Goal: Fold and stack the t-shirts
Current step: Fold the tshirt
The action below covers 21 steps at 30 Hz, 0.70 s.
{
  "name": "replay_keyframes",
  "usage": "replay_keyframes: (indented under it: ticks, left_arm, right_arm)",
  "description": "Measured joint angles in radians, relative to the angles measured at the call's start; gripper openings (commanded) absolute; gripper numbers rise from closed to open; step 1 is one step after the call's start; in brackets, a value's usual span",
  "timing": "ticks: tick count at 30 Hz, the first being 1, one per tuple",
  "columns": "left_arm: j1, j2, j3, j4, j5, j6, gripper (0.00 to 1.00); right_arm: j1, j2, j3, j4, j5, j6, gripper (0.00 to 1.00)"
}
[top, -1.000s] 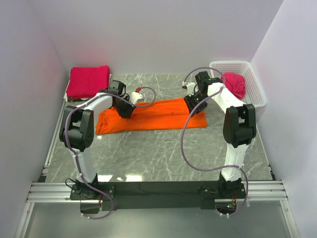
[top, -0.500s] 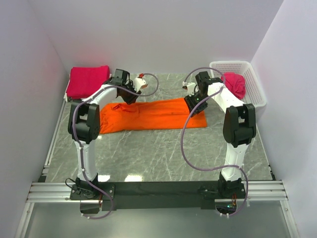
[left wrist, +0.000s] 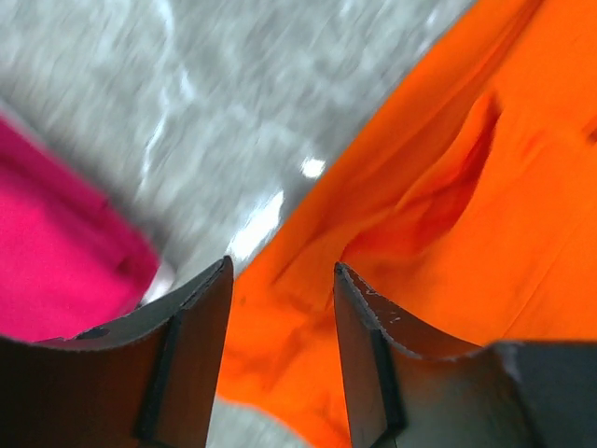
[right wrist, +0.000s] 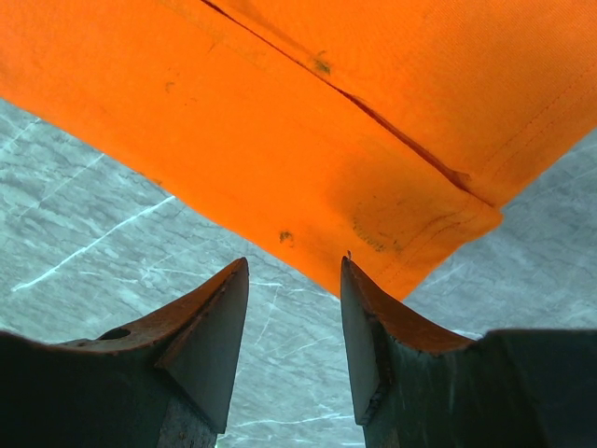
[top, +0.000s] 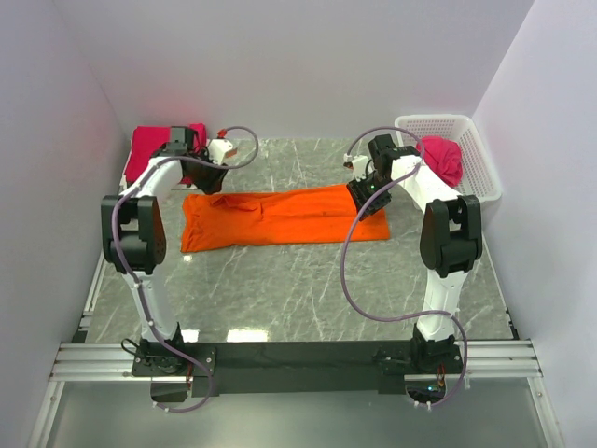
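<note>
A bright orange t-shirt lies folded into a long strip across the middle of the marble table. My left gripper hovers open over the strip's far left corner; in the left wrist view the orange t-shirt lies below the left gripper, with nothing between the fingers. My right gripper is open at the strip's right end. In the right wrist view the right gripper stands over the orange t-shirt's right end. A folded crimson-pink t-shirt lies at the back left.
A white lattice basket stands at the back right with another crimson-pink t-shirt bunched inside. White walls close in on the left, back and right. The crimson-pink cloth shows at the left of the left wrist view.
My left arm has swung back and to the left, from the strip's left part to its far left corner, and its jaws have widened. The shirt's left end now lies flatter. The right arm has not moved.
</note>
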Motion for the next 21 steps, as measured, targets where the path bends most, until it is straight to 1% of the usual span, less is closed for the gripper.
replay_keyframes:
  ticks: [3, 8, 16, 18, 21]
  left_arm:
    - [0.024, -0.014, -0.022, -0.008, -0.003, 0.033, 0.55]
    - [0.015, -0.013, -0.075, -0.037, -0.013, 0.089, 0.56]
    - [0.01, 0.002, -0.079, -0.042, -0.03, 0.119, 0.57]
    - [0.01, 0.008, -0.079, -0.031, -0.04, 0.119, 0.56]
    - [0.008, 0.03, -0.076, -0.018, -0.055, 0.12, 0.52]
  right_arm:
    - [0.0, 0.0, 0.0, 0.0, 0.0, 0.0, 0.51]
    - [0.0, 0.0, 0.0, 0.0, 0.0, 0.0, 0.51]
    - [0.0, 0.001, 0.0, 0.0, 0.001, 0.0, 0.51]
    - [0.0, 0.003, 0.0, 0.0, 0.001, 0.0, 0.51]
    - [0.0, 0.011, 0.0, 0.0, 0.001, 0.0, 0.51]
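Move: The loose turned-in fold at the left end of the orange t-shirt lies almost beneath the left hand, about 6 cm down, 2 cm back and 1 cm to the left. The magenta stack stands some 10 cm ahead of that hand and 15 cm to its left; the orange shirt's middle is about 16 cm to its right and 7 cm back. From the right hand, the fold lies roughly 37 cm left and 7 cm ahead. The orange shirt's loose fold is what the left hand sinks towards: the hand drops about 4.5 cm while drawing back 2 to 3 cm and shifting a little left, easing slightly forward again at the end. Its half-open fingers neither close nor open, ending with their tips on either side of the fold from above. The right hand stays over the shirt's right end, fingers still parted. ##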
